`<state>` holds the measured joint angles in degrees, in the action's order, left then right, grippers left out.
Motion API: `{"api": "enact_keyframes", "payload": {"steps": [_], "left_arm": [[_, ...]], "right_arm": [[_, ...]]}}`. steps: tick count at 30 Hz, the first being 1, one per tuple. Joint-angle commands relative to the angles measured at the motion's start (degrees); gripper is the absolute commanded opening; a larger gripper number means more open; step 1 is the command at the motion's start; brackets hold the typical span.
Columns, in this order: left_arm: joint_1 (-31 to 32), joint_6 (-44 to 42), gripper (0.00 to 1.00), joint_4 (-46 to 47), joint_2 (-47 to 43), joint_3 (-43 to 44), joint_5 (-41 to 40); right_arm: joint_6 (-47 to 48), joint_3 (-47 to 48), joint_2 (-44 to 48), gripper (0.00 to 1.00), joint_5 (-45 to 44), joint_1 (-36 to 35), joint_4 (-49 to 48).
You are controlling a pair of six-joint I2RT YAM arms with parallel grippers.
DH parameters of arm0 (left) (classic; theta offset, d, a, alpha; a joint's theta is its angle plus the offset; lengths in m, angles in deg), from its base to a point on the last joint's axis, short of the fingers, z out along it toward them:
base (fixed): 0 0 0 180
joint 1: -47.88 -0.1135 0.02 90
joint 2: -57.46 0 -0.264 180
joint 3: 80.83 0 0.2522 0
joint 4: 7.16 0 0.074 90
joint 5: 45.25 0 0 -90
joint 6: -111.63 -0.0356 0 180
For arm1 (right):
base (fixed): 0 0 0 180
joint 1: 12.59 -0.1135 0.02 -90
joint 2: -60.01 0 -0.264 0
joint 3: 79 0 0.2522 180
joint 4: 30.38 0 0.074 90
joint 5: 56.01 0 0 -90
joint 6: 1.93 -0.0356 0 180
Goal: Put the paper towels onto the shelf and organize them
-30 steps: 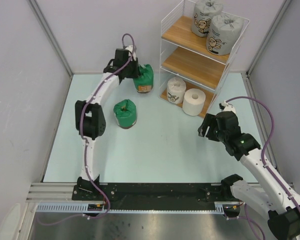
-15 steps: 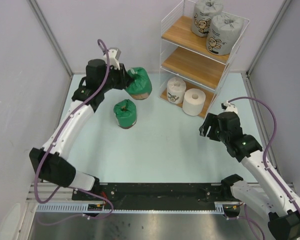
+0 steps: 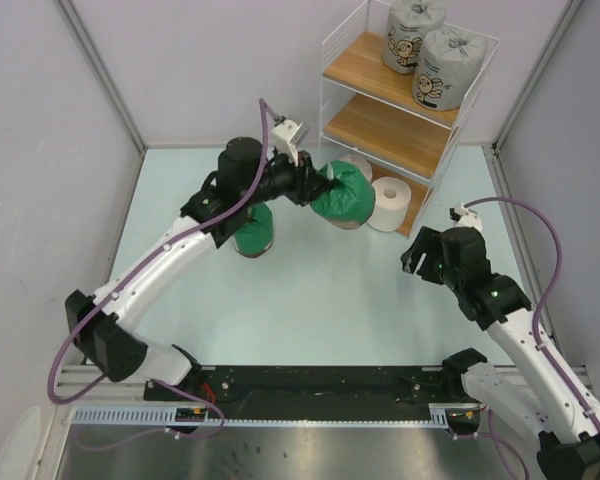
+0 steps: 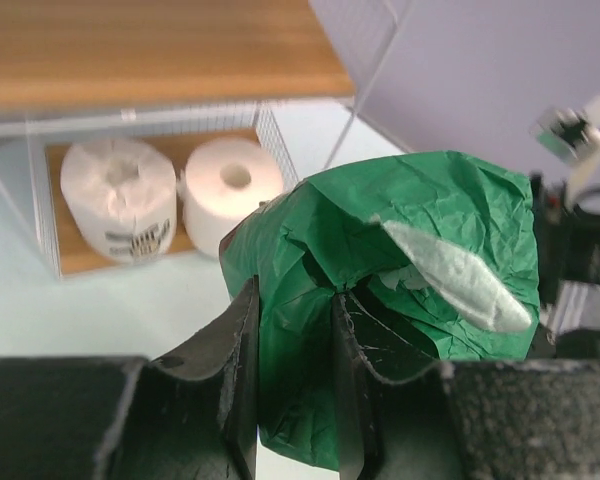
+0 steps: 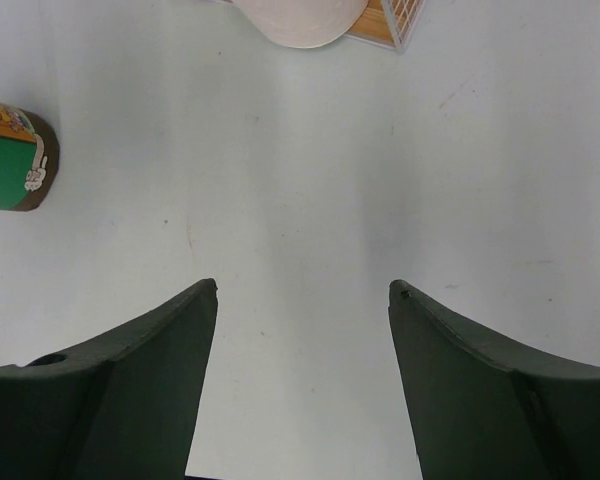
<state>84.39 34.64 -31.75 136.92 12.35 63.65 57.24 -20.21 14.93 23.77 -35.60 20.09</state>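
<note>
My left gripper (image 3: 315,186) is shut on a flap of the wrap of a green paper towel roll (image 3: 343,196), held in the air just in front of the shelf (image 3: 332,92). In the left wrist view the fingers (image 4: 242,330) pinch the green wrap (image 4: 410,250). A second green roll (image 3: 253,230) stands on the table, partly under my left arm. Two grey-print rolls (image 3: 447,68) stand on the top board. A white-wrapped roll (image 4: 120,200) and a bare white roll (image 3: 388,203) sit at the bottom tier. My right gripper (image 5: 302,290) hangs open over bare table.
The shelf's middle board (image 3: 380,125) holds nothing. Grey walls close in the table on the left, back and right. The arm bases and a black rail (image 3: 310,380) run along the near edge. The right wrist view catches the standing green roll (image 5: 10,160) at its left edge.
My left arm has swung right from the back left of the table, carrying the green roll to just in front of the shelf. The right arm has barely shifted.
</note>
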Motion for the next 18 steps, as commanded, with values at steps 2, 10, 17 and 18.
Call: {"api": "enact_keyframes", "payload": {"steps": [2,10,17,18], "left_arm": [[-0.57,-0.01,0.0,6.18,9.56,14.76,1.23],[-0.56,0.08,0.0,0.29,24.41,32.27,-2.81],[-0.65,0.7,0.0,0.82,28.55,36.33,-7.2],[-0.65,0.26,0.0,0.38,29.08,37.2,-8.16]], "right_arm": [[-1.6,2.69,5.43,0.74,-2.88,0.24,3.89],[-1.6,4.18,7.81,0.74,-3.23,0.24,7.23],[-0.72,4.62,7.73,0.74,-3.67,0.24,8.03],[-0.72,4.71,7.64,0.74,-3.76,0.24,8.11]]}}
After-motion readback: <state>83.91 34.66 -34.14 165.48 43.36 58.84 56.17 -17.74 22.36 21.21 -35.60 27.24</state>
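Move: The left hand holds the green paper towel by its wrapper. The middle of the shelf's middle board lies about 20 cm ahead of this hand, 13 cm to its right and 8 cm lower. Some 27 cm below the hand, the wrapped white roll stands 20 cm ahead and 6 cm right, the bare white roll 13 cm ahead and 15 cm right. From the right hand that board is roughly 29 cm ahead, 7 cm left and 9 cm up. Forward about 12 cm and right some 6 cm, the left arm carries the pinched green roll towards the front left of the middle board, bowing up a couple of centimetres and back down as it slows, wrist almost steady and grip kept. The empty, open right hand eases some 4 cm up, back and to the right, away from the shelf. ##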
